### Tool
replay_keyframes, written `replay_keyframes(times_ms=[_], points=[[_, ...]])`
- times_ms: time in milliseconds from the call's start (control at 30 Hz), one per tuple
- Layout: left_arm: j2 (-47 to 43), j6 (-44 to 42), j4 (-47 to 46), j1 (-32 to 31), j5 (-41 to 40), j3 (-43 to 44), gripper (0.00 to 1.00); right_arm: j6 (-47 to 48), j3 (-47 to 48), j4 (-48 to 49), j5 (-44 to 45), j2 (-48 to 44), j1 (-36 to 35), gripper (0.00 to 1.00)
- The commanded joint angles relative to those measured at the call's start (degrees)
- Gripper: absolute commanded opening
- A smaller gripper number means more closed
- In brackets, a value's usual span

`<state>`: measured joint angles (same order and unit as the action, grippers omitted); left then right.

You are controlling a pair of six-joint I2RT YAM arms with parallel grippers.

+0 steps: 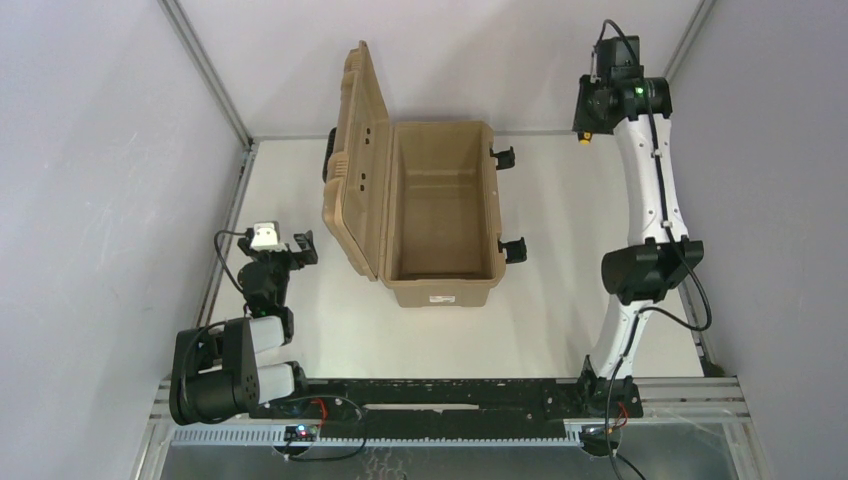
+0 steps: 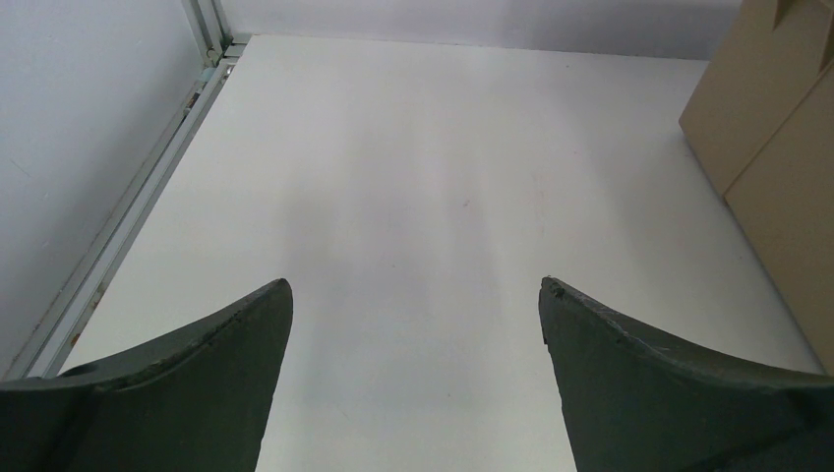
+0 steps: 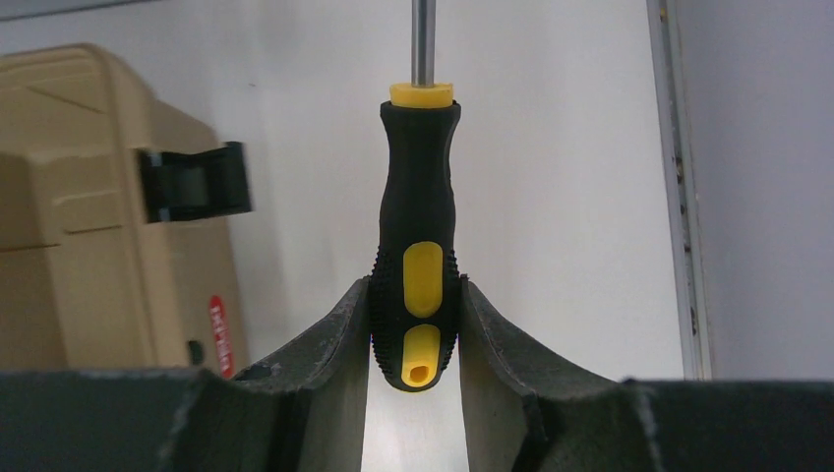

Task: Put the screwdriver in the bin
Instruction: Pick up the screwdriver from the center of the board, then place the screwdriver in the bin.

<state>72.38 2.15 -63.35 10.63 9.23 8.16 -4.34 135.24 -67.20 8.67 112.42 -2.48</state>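
Observation:
The screwdriver (image 3: 420, 187) has a black handle with yellow inserts and a thin metal shaft pointing away from the wrist camera. My right gripper (image 3: 415, 283) is shut on the butt end of its handle. In the top view that gripper (image 1: 592, 128) hangs at the far right of the table, to the right of the bin, with a bit of yellow (image 1: 585, 138) showing under it. The tan bin (image 1: 445, 290) stands mid-table with its ribbed lid (image 1: 358, 150) swung open to the left, and nothing shows inside it. My left gripper (image 2: 415, 287) is open over bare table, left of the bin.
Black latches (image 1: 512, 250) stick out from the bin's right side toward the right arm. The bin's tan wall (image 2: 777, 128) fills the right edge of the left wrist view. Metal frame rails (image 1: 225, 240) and grey walls bound the table left and right.

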Motion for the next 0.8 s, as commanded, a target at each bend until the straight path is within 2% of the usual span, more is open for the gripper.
replay_keyframes(times_ms=[0,200,767], points=[[0.13,0.48,-5.78,-0.28,-0.01,-1.05,1.0,-2.64,5.04,-0.83,2.84,-4.47,-3.76,0.0],[0.13,0.55,-5.82,-0.21,-0.07,-1.12,1.0,-4.48,6.86,-1.2,6.17,-6.19,-10.25,0.0],[0.13,0.51,-5.82,-0.26,0.01,-1.11,1.0,-15.02,5.88,-2.15,6.46,-6.25,-23.21,0.0]])
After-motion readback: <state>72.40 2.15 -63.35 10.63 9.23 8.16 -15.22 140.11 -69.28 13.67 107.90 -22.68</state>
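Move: I'm already holding the screwdriver high in my right hand. From there the bin's middle is some 29 cm to my left, about 10 cm back and roughly 20 cm lower. Its rear latch is nearest, about 15 cm left, level fore and aft, and 13 cm down; its front latch is 14 cm left and 19 cm back. The raised lid is about 47 cm left, 8 cm back. From my left hand the bin is about 40 cm right and 4 cm ahead. I sweep the screwdriver left about 15 cm with my right hand, towards the bin, drawing back some 4 cm as I go. I climb about 6 cm in the first half, then travel level until I'm near the bin's rear latch, still well above it. My fingers keep their pinch on the handle while the wrist turns roughly 10 degrees counter-clockwise and tips the fingertips slightly up. ##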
